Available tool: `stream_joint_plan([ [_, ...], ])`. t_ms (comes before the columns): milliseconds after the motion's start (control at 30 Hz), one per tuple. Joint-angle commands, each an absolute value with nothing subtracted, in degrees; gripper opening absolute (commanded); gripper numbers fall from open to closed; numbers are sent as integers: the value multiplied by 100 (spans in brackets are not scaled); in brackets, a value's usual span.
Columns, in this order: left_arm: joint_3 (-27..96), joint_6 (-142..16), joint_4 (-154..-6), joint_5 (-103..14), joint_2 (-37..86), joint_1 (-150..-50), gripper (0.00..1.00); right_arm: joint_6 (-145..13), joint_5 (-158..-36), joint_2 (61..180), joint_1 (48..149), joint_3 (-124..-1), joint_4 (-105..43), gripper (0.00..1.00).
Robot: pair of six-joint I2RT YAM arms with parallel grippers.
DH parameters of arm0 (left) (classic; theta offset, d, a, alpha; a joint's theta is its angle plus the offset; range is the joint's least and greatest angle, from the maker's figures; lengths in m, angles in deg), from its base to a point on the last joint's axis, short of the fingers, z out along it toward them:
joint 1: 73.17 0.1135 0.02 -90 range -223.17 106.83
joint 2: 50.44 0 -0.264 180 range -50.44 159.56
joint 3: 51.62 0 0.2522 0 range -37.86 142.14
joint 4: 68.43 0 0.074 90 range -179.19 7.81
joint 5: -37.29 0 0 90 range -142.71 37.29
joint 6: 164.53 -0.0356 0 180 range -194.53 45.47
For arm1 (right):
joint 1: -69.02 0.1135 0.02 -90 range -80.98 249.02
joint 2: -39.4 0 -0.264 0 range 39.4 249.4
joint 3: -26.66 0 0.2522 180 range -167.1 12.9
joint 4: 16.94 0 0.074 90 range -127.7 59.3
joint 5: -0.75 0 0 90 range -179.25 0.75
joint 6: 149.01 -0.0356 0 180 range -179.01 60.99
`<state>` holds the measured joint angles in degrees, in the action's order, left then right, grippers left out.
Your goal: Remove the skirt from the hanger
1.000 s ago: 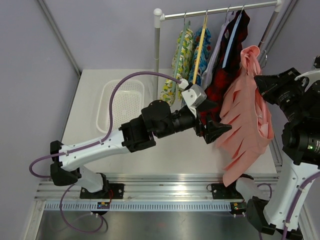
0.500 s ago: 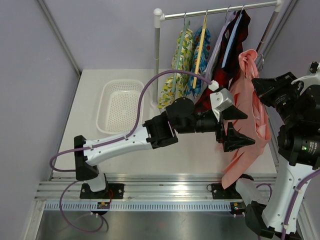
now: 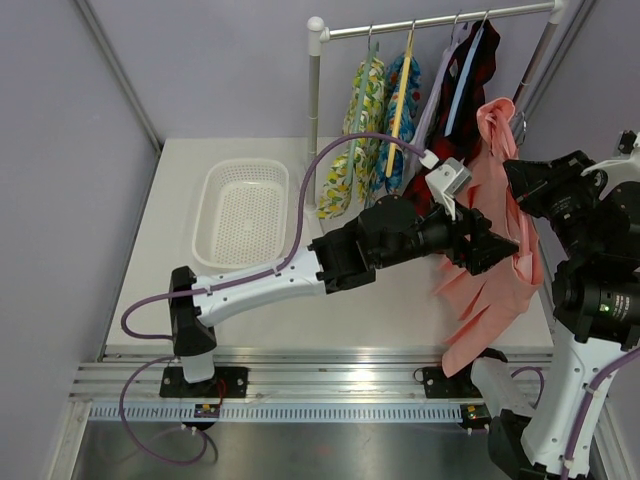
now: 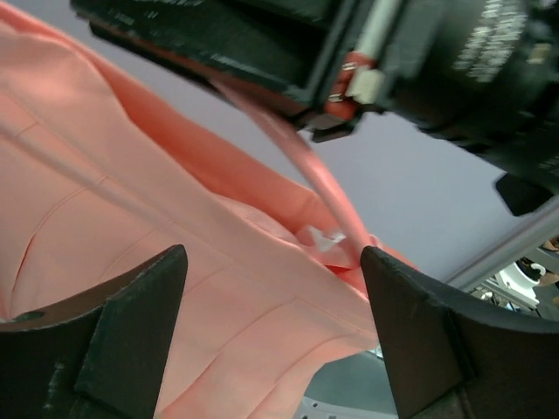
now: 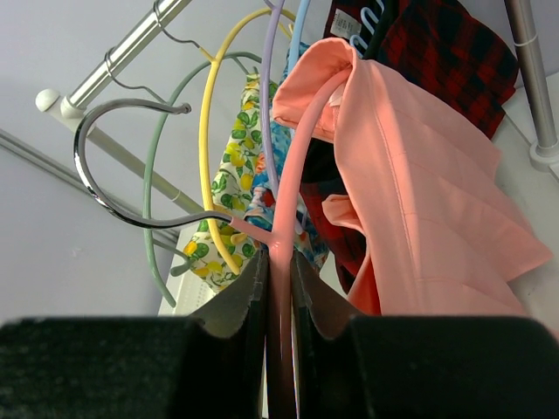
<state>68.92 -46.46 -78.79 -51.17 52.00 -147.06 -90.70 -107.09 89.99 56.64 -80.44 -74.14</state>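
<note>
The salmon-pink pleated skirt [image 3: 497,290] hangs at the right from a thin pink hanger [image 5: 301,148] with a grey metal hook [image 5: 109,170], off the rail. My right gripper [image 5: 279,266] is shut on the hanger's arm just below the hook and holds it up [image 3: 515,168]. My left gripper [image 3: 500,243] is open, with its jaws set around the upper part of the skirt. In the left wrist view the skirt [image 4: 131,201] fills the gap between the spread fingers [image 4: 131,336], and the hanger's arm [image 4: 319,175] runs up into the right gripper.
A clothes rack [image 3: 430,22] stands at the back with floral garments [image 3: 362,110], a yellow hanger [image 3: 400,100] and a red-and-black plaid garment [image 3: 462,95], close to the left of the skirt. A white basket [image 3: 217,215] sits at the left of the table.
My left arm has stretched further right, bringing its open gripper onto the skirt's upper part. The right gripper has kept hold of the hanger nearly in place.
</note>
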Motion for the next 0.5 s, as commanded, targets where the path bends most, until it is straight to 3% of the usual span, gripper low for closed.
stream_joint_plan([
  [0, 7244, -4324, -7859, -5368, 5327, -14665, 74, -8969, -10990, 8835, 5671, -8027, -6200, 0],
  [167, 7226, -4219, -7815, -5306, 5363, -14586, 60, -8995, -11139, 8800, 5680, -7913, -6094, 0],
  [467, 7034, -4079, -7526, -4946, 5345, -14481, 56, -9057, -11166, 8739, 5689, -7790, -6023, 0],
])
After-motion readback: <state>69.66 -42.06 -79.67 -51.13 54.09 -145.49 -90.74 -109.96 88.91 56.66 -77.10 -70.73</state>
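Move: The skirt's near waistband edge lies some 3 cm to the right of the left fingers, about 1 cm back and level with them. The hanger's near end is roughly 3 cm back, 4 cm right and 1 cm up; the right gripper on its neck is about 10 cm ahead and 7 cm up, neither left nor right. The plaid shirt hangs some 18 cm ahead, 7 cm left and 5 cm lower. From the right hand, the waistband edge is about 10 cm back, 2 cm right and 6 cm below. Around the skirt's near waistband edge the left gripper, pointing to the robot's right, partly closes from nearly wide open to a bit over half. As it narrows, the left hand sinks about 2 cm, then eases back up slightly, while working some 1.5 cm forward and a little to the right. The right hand keeps its pinch on the hanger, drifting under 1 cm left; whether the left fingers touch cloth can't be made out. ##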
